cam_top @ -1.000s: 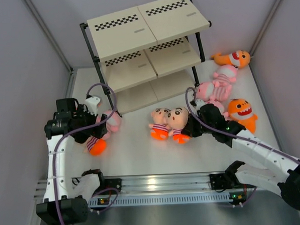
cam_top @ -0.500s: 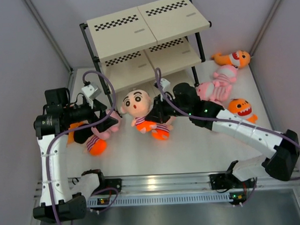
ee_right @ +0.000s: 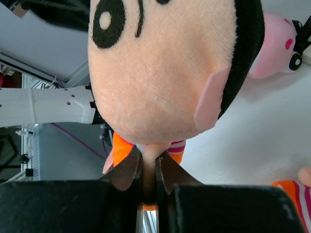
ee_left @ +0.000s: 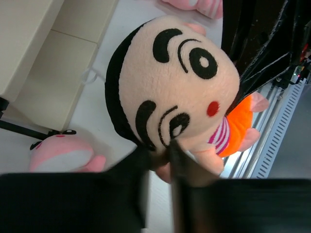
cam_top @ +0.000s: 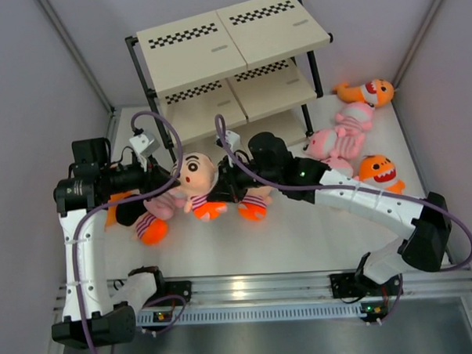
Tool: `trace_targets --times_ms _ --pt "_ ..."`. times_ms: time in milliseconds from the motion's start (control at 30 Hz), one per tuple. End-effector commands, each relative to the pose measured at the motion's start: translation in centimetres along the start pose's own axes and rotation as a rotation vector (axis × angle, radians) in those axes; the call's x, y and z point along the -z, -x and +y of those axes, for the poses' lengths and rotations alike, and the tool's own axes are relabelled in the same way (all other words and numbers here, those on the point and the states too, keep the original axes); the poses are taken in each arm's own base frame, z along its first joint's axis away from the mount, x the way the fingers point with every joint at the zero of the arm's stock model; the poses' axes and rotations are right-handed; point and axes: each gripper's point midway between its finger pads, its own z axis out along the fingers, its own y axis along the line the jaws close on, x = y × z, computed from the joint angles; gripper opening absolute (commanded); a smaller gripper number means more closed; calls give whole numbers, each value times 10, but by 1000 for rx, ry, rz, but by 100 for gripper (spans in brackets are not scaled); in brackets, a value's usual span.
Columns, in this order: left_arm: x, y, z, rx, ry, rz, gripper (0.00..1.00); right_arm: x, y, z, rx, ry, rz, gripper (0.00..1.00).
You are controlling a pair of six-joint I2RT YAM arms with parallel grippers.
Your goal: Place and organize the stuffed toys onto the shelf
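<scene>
A peach-headed doll (cam_top: 195,172) with a striped shirt and orange bottom hangs just above the table, in front of the shelf (cam_top: 230,36). My right gripper (cam_top: 223,189) is shut on one of its peach limbs, which shows pinched between the jaws (ee_right: 148,162) under the big head (ee_right: 160,63). My left gripper (cam_top: 174,186) meets the doll from the left. Its blurred jaws (ee_left: 159,150) pinch the lower edge of the head (ee_left: 175,82). The shelf's three beige boards carry no toys.
Another doll (cam_top: 148,226) and a pink toy (ee_left: 60,153) lie under the left arm. A second doll's orange feet (cam_top: 253,209) show below the right arm. Pink animals (cam_top: 340,141) and two orange sharks (cam_top: 373,91) (cam_top: 379,171) lie at the right. The shelf's black leg (cam_top: 160,141) stands near the left gripper.
My right arm lifted the doll off the table and carried it left to the left gripper. The left jaws, wide open before, have closed in on the doll's head.
</scene>
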Motion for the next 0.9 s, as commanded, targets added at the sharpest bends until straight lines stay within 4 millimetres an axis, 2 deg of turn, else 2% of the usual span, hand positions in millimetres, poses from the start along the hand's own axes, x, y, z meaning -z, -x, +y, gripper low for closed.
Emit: trace_targets --times_ms 0,67,100,200,300,333,367,400,433,467,500,533,567,633,667,733,867 --pt "2 15 -7 -54 -39 -41 0 5 39 38 87 109 -107 2" --pt "1 15 -5 -37 -35 -36 0 9 42 33 102 69 -123 14" --pt "2 15 -3 -35 -25 -32 0 11 43 30 111 46 -132 32" --pt "3 16 1 -15 0 -21 0 29 47 12 165 -79 -182 55" --pt "4 16 5 -1 28 -8 0 64 59 -1 319 -209 -324 63" --pt "5 17 6 2 31 -7 0 75 63 -3 444 -246 -365 64" --pt "5 18 5 9 31 -10 0 91 50 -6 526 -279 -386 65" --pt "5 19 5 9 31 -11 0 100 64 6 615 -270 -480 65" --pt "5 19 6 12 28 -11 0 106 62 7 773 -292 -486 66" --pt "5 20 5 14 26 -14 0 110 52 17 862 -268 -493 67" --pt "5 20 5 16 27 -13 0 110 49 21 949 -269 -488 68" --pt "5 20 6 18 27 -13 0 110 47 25 1114 -283 -465 70" --pt "4 20 6 22 28 -12 0 102 36 34 1194 -268 -432 73" --pt "5 20 6 23 31 -11 0 92 25 36 1391 -295 -342 78" --pt "5 20 6 24 30 -11 0 81 20 40 1441 -315 -293 79" --pt "5 20 6 29 30 -12 0 70 16 41 1564 -350 -226 79" --pt "6 20 6 25 35 -11 0 43 9 42 1657 -359 -142 80"
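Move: The black-haired doll, held at its neck or arm by the right fingers, has its middle about 6 cm right of the left hand, 3 cm back and 2 cm lower; from the right hand it's some 4 cm left and 2 cm ahead, 1 cm up. The table doll lies roughly 12 cm ahead of the right hand, 7 cm to its right, 22 cm below. The pink toy is about 13 cm ahead of the left hand, 2 cm left, 25 cm below. Finish shutting the half-closed left fingers on the edge of the doll's head by the ear, and keep that pinch while easing about 1 cm forward. Then open the right fingers, let go of the doll and pull away some 9 cm to the right, rising and then drawing back; roll that hand about 85 degrees, front side up, and let it sink and swing partly left again, still clear of the doll. ##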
